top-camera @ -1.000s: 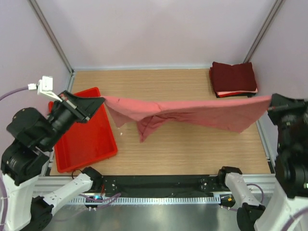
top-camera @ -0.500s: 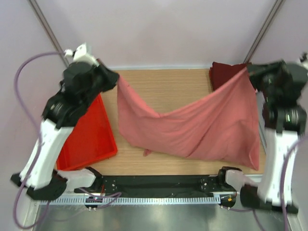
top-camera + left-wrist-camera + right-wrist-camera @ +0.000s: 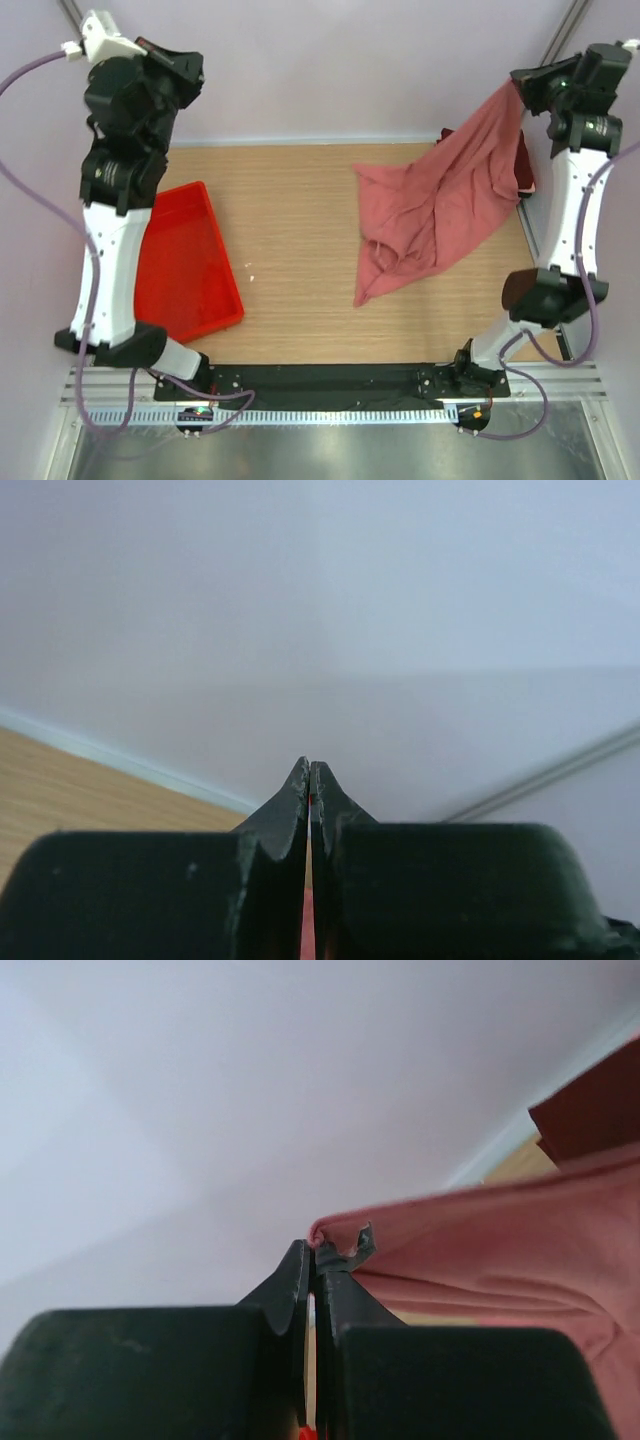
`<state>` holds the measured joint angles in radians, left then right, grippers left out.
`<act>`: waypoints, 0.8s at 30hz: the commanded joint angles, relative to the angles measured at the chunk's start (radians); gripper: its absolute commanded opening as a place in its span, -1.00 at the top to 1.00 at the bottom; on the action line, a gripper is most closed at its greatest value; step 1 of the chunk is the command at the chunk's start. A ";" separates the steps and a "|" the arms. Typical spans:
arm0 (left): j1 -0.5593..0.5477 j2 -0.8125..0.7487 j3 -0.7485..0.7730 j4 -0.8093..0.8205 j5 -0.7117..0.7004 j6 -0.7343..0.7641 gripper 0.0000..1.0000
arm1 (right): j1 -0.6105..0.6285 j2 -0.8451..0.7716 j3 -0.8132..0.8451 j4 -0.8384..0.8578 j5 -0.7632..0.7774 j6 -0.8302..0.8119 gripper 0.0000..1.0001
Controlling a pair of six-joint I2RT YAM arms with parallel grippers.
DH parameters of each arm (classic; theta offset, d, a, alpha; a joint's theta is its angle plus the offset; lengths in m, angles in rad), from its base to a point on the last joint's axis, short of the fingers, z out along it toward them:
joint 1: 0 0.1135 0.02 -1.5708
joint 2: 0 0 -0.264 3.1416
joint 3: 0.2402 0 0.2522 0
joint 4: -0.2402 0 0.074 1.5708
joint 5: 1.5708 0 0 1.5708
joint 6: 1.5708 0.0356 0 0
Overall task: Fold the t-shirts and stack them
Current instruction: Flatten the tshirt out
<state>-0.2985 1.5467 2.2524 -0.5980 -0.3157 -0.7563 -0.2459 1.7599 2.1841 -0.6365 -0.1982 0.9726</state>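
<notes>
The salmon-pink t-shirt hangs by one corner from my right gripper, which is raised high at the far right and shut on its edge. The shirt's lower part lies crumpled on the table. In the right wrist view the pink cloth is pinched at the tips of my right gripper. The stack of folded dark maroon t-shirts shows only as a sliver behind the hanging shirt, and its corner shows in the right wrist view. My left gripper is raised at the far left, shut with no cloth in it.
A red plastic tray sits on the left side of the wooden table. Pale walls and metal frame posts enclose the back and sides. Both arms stand tall at the table's left and right edges.
The shirt's left corner has left my left gripper and dropped, so the cloth has swung right and now hangs from the right gripper alone. My left arm has risen higher.
</notes>
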 commanded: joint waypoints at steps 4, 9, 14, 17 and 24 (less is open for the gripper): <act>-0.013 -0.232 -0.614 0.251 0.278 -0.129 0.91 | -0.009 -0.332 -0.301 0.177 -0.122 0.022 0.98; -0.126 -0.070 -0.829 0.300 0.404 -0.105 0.51 | -0.009 -0.546 -0.601 0.041 0.045 -0.095 0.98; -0.296 0.160 -0.818 0.417 0.501 -0.029 0.19 | -0.010 -0.666 -0.846 0.005 0.100 -0.132 0.98; -0.361 0.303 -0.757 0.489 0.590 -0.006 0.01 | -0.010 -0.744 -0.966 -0.003 0.098 -0.135 0.98; -0.419 0.581 -0.552 0.488 0.698 0.021 -0.15 | -0.010 -0.847 -1.050 -0.094 0.183 -0.198 0.98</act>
<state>-0.7219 2.1033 1.6073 -0.2008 0.3061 -0.7704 -0.2527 0.9691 1.1278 -0.7292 -0.0738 0.8299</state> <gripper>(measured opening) 0.566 0.045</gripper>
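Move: Far below and to the right of the empty left hand lies the t-shirt's loose left part, about 38 cm right, level with it fore and aft, and roughly 56 cm down. From the right hand, which already holds the shirt's raised edge, that part is some 24 cm left, 11 cm back and 43 cm down. The folded stack sits about 7 cm ahead and 4 cm right of the right hand, also far below; the red bin is 15 cm left and 11 cm back of the left hand, at table height. Swooping down nearly 50 cm and right some 33 cm, the left hand goes to the shirt's loose left part, tipping its fingers downward, turning clockwise and opening them past half. The right hand keeps its pinch and draws the cloth back about 20 cm, rising a little first, then sinking well below its starting height with the fingertips tilting down. ##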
